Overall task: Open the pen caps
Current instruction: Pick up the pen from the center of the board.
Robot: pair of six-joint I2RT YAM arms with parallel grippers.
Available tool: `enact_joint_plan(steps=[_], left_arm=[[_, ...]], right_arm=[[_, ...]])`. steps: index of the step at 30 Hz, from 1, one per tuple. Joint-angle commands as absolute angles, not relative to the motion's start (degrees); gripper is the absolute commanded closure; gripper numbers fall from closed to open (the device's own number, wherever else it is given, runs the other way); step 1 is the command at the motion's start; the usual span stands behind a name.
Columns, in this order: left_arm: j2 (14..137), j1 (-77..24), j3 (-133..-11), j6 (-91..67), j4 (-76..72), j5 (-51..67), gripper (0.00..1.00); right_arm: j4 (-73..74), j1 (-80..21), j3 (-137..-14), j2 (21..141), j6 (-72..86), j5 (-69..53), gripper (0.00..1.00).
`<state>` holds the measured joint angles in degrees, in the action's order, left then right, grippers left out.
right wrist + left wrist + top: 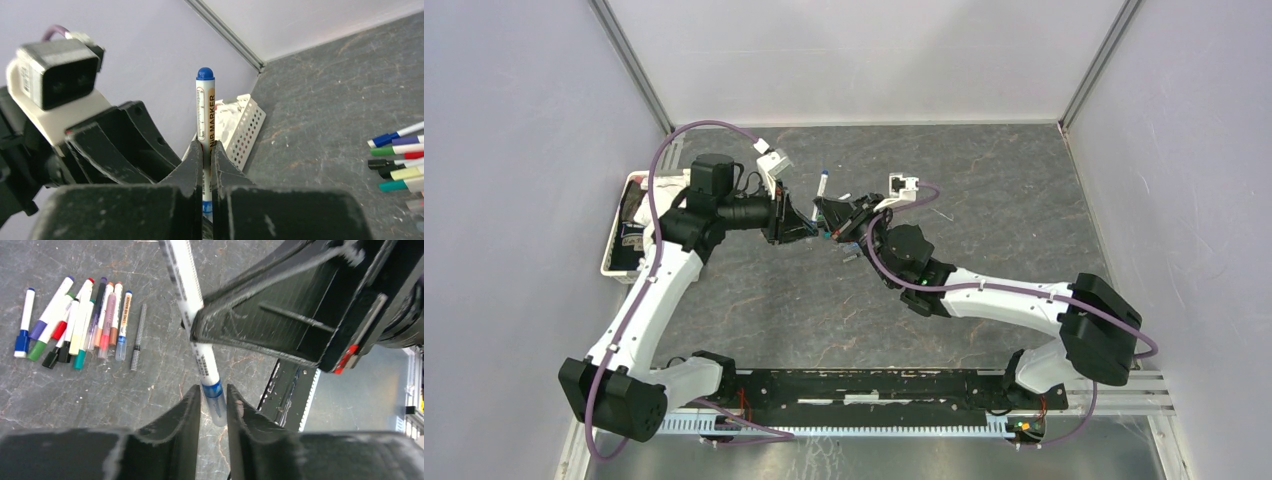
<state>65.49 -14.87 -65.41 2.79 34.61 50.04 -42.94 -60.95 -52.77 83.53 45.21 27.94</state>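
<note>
My right gripper point(206, 145) is shut on a white pen point(205, 105) and holds it upright, its blue-tipped end point(205, 73) pointing up. In the top view both grippers meet mid-table, left point(796, 225) and right point(832, 215), with the pen point(821, 185) between them. The left wrist view shows the pen's lower end, a clear pen cap point(217, 407) with a blue band. My left gripper point(213, 388) is closing on that cap, a finger on each side. Several more capped pens point(80, 325) lie in a row on the table.
A white perforated basket point(624, 225) stands at the table's left edge, behind the held pen in the right wrist view point(240, 125). A checkered stick point(138, 335) lies beside the pen row. The black base rail point(874, 385) runs along the near edge.
</note>
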Motion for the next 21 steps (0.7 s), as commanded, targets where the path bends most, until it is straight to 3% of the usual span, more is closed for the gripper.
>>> enact_joint_plan(steps=[1, 5, 10, 11, 13, 14, 15, 17, 21], left_arm=[[64.12, -14.66, -66.15, 4.01, 32.74, 49.42, 0.75], [63.58, -14.68, -66.53, 13.04, 37.1, 43.42, 0.96], [62.81, -14.68, -64.65, 18.76, 39.91, 40.22, 0.98], [62.88, -14.68, -64.49, 18.48, 39.9, 41.46, 0.98], [63.03, -14.76, -64.55, 18.63, 39.9, 42.84, 0.98], [62.83, -14.83, -64.78, 19.97, 40.4, 42.37, 0.98], [62.53, -14.89, -65.01, 22.1, 41.45, 41.61, 0.98], [61.76, -14.94, -65.14, 27.55, 44.98, 39.58, 0.98], [60.15, -15.65, -63.89, 41.1, 52.23, 34.55, 0.98]], right_arm=[[-43.99, -61.78, -50.62, 81.47, 46.83, 27.27, 1.0], [-39.8, -61.34, -48.13, 77.27, 45.16, 28.81, 0.98], [-38.69, -59.68, -45.18, 72.89, 44.37, 28.18, 0.98], [-38.09, -59.55, -45.61, 72.99, 44.53, 26.99, 0.9], [-34.18, -58.41, -47.72, 73.42, 44.95, 23.1, 0.63], [-31.27, -57.56, -48.57, 73.07, 44.37, 20.59, 0.44], [-29.15, -56.25, -49.22, 72.58, 43.48, 16.81, 0.33], [-25.54, -51.98, -49.5, 70.6, 41.78, 7.85, 0.25], [-18.11, -40.18, -52.33, 68.58, 36.51, -14.97, 0.19]])
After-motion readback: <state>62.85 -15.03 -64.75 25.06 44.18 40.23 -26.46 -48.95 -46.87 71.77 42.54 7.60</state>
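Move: Between the left hand's fingertips, just about at its hand point, sits the clear cap at the pen's lower end. The right hand already pinches the barrel; from its hand point the cap is about 5 cm below, 2 cm back and 1 cm left. On the table some 24 cm below the left hand, the row of pens lies about 11 cm ahead and 7 cm right, the grey pen 5 cm ahead and 10 cm right. Closing on the clear cap, the left fingers take the pen while the right hand still grips its barrel and eases down and slightly back. The right fingers then open wide and let go, that hand drawing off about 5 cm to the right and lower, as the left carries the pen some 3 cm left and 3 cm down, tilting about 20 degrees. ##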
